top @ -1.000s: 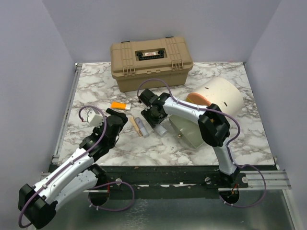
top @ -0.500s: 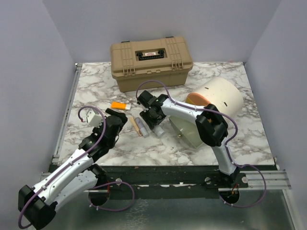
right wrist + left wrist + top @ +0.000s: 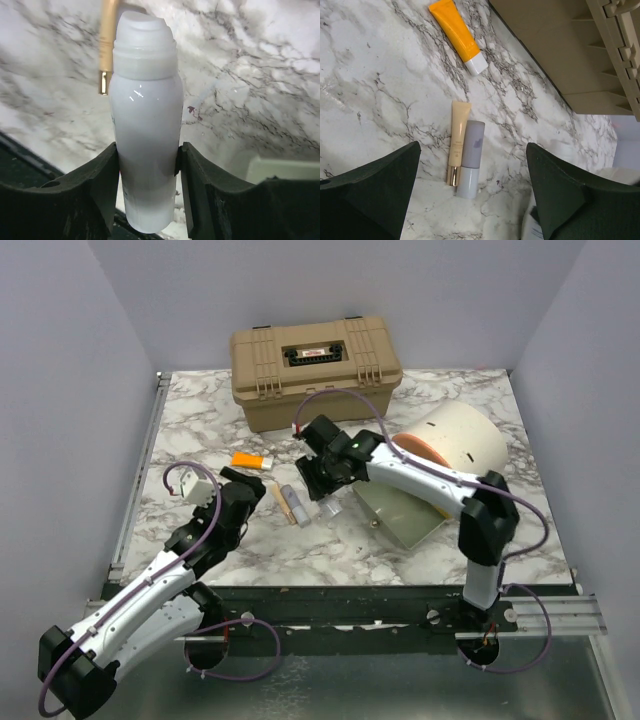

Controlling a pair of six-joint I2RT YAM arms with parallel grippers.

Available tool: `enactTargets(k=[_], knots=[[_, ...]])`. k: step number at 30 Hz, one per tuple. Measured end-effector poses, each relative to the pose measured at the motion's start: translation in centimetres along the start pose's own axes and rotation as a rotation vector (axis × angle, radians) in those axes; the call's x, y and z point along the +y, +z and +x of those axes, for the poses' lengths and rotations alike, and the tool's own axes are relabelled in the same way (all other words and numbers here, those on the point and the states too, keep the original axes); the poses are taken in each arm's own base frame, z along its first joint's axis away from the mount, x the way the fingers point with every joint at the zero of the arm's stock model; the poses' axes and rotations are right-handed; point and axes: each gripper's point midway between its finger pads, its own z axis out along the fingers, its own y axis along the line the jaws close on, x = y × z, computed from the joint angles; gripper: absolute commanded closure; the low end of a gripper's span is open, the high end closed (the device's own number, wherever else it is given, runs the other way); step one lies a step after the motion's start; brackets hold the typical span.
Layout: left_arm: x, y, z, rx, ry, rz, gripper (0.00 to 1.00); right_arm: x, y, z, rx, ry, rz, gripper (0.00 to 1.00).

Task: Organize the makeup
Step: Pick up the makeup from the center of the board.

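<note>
My right gripper (image 3: 147,165) is shut on a white bottle (image 3: 145,120), which stands up between the jaws above the marble. In the top view this gripper (image 3: 323,486) hangs just left of the round pouch. A gold-tipped stick (image 3: 106,50) lies beyond the bottle. My left gripper (image 3: 472,200) is open with nothing in it, hovering near a tan tube with a gold cap (image 3: 457,140) and a lavender tube (image 3: 471,157) that lie side by side. An orange tube (image 3: 456,35) lies farther off, also visible from above (image 3: 250,460).
The big tan hard case (image 3: 315,365) stands shut at the back of the marble table (image 3: 200,420). The cream-and-orange round pouch (image 3: 460,440) lies on its side at the right, its grey-green flap (image 3: 400,515) hanging open toward the front.
The right arm's elbow has swung to the right and its wrist has turned, with the gripper now tightened on the white bottle. The left arm has not moved.
</note>
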Motion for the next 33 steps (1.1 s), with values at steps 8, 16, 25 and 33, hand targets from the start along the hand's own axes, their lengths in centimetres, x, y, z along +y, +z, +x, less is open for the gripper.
enactTargets(k=[8,16,25,33], knots=[[0.6,0.5,0.6,0.007,0.021,-0.025,0.12,-1.0,-10.5,-2.2,-0.263,0.089,0.014,0.71],[0.9,0.9,1.0,0.016,0.053,-0.038,0.12,-4.8,-8.9,3.0,-0.132,0.110,0.207,0.71],[0.3,1.2,1.8,0.042,0.058,-0.023,0.12,-8.5,-10.6,5.8,-0.086,0.141,0.347,0.71],[-0.1,1.3,2.1,0.058,0.065,-0.006,0.12,-10.5,-10.8,8.2,-0.022,0.163,0.399,0.70]])
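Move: The right hand already holds the white makeup bottle clear of the table. The open grey-green drawer it is headed for lies about 19 cm to its right, 1 cm back and 6 cm below. The lavender bottle lies some 8 cm left and 2 cm ahead, with the beige tube 12 cm left and 2 cm ahead, both about 8 cm lower. From the left hand, the drawer is roughly 40 cm right, 2 cm back and 12 cm below. Keeping its pinch on the bottle, the right hand climbs fast by about 10 cm, then swings right, away from the lavender bottle and beige tube, some 16 cm in all, sinking again by about half that rise to arrive over the drawer's left part as the wrist turns some 20 degrees clockwise. The empty left hand stays open and eases slightly down and to the right, towards the tube and lavender bottle. ##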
